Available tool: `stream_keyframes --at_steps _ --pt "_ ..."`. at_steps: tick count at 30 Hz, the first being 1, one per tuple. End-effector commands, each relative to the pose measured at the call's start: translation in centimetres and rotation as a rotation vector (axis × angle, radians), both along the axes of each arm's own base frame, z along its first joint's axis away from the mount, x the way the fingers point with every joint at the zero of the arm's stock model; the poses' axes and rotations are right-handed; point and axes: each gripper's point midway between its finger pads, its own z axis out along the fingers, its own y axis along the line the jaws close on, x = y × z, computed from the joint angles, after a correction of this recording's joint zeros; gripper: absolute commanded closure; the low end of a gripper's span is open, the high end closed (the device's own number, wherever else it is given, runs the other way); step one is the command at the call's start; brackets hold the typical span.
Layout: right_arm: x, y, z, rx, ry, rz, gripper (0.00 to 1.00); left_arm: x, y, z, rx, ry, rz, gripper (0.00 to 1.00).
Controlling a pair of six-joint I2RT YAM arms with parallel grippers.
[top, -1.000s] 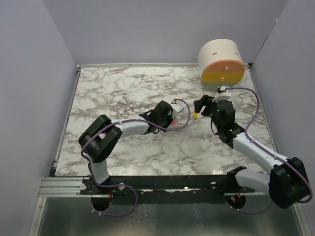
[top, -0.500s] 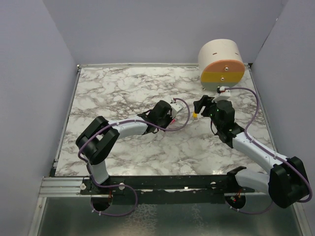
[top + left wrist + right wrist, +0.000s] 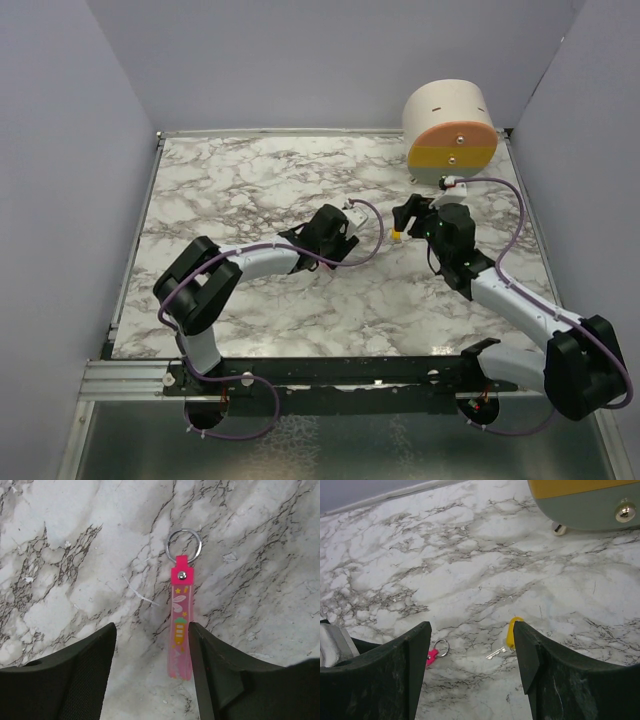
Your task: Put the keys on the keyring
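The keyring (image 3: 180, 630) is a metal ring on a pink strap with a bunny and carrot print. It lies flat on the marble in the left wrist view. My left gripper (image 3: 151, 650) is open around the strap's near end, which lies close to the right finger (image 3: 225, 680). A key with a yellow head (image 3: 511, 630) and a silver blade lies on the table, partly behind the right finger of my open right gripper (image 3: 472, 650). The ring and pink tab of the keyring (image 3: 438, 649) show beside the right gripper's left finger. In the top view the yellow key (image 3: 397, 236) lies between both grippers.
A big cream, orange, yellow and grey cylinder (image 3: 452, 130) stands at the table's back right corner, just beyond my right gripper (image 3: 410, 222). Its grey lower face with a metal knob (image 3: 625, 512) fills the top right of the right wrist view. Grey walls enclose the table.
My left gripper's jaws have opened and the pink strap now lies loose on the marble. The right arm has not moved.
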Motion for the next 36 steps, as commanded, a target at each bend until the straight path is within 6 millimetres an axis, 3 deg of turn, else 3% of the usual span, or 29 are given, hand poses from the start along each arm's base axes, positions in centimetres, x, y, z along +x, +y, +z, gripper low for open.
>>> stream_keyframes --at_steps 1,6,12,17,19,21,23,28,36 --pt "0.2 0.5 0.0 -0.007 0.002 0.021 0.32 1.3 2.4 1.6 0.016 -0.063 0.124 0.38" --pt "0.8 2.2 -1.0 -0.078 0.036 0.134 0.32 1.7 4.0 6.1 -0.100 -0.164 0.261 0.34" --pt "0.3 7.6 -3.5 -0.149 0.141 0.385 0.36 0.8 6.8 10.9 -0.230 -0.237 0.425 0.32" --pt "-1.6 12.3 -5.4 -0.167 0.261 0.551 0.35 -0.1 8.4 12.7 -0.268 -0.242 0.493 0.30" --pt "-3.1 14.2 -5.6 -0.144 0.285 0.615 0.34 -0.4 8.8 13.6 -0.303 -0.250 0.511 0.20" --pt "-4.4 15.7 -5.5 -0.133 0.289 0.653 0.34 -0.8 8.9 14.6 -0.358 -0.263 0.516 0.03" --pt "-5.8 16.9 -5.8 -0.128 0.307 0.685 0.33 -1.2 8.9 15.5 -0.415 -0.274 0.508 0.01" --pt "-9.2 18.7 -8.2 -0.165 0.366 0.695 0.32 -2.0 9.4 16.3 -0.467 -0.288 0.508 0.01" --pt "-11.6 19.6 -11.6 -0.187 0.421 0.716 0.32 -2.2 9.8 15.9 -0.454 -0.285 0.514 0.01"
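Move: The keyring lies flat on the table, almost under the left fingers: roughly 2 cm to that hand's right, 1 cm ahead and 3 cm below; the yellow-headed key is some 16 cm to that hand's right and 5 cm ahead. From the right hand, the keyring's middle is about 16 cm left, 1 cm back and 14 cm down, with the key about 2 cm left, 3 cm ahead and as far below. Bring the right gripper across to the keyring's strap end: sweep left about 19 cm, sinking as you go and soon drawing back, turning it some 40 degrees counter-clockwise and tipping its fingers down, still partly open. Meanwhile clear the left gripper up and away to the left, turning counter-clockwise and spreading its fingers fully. ##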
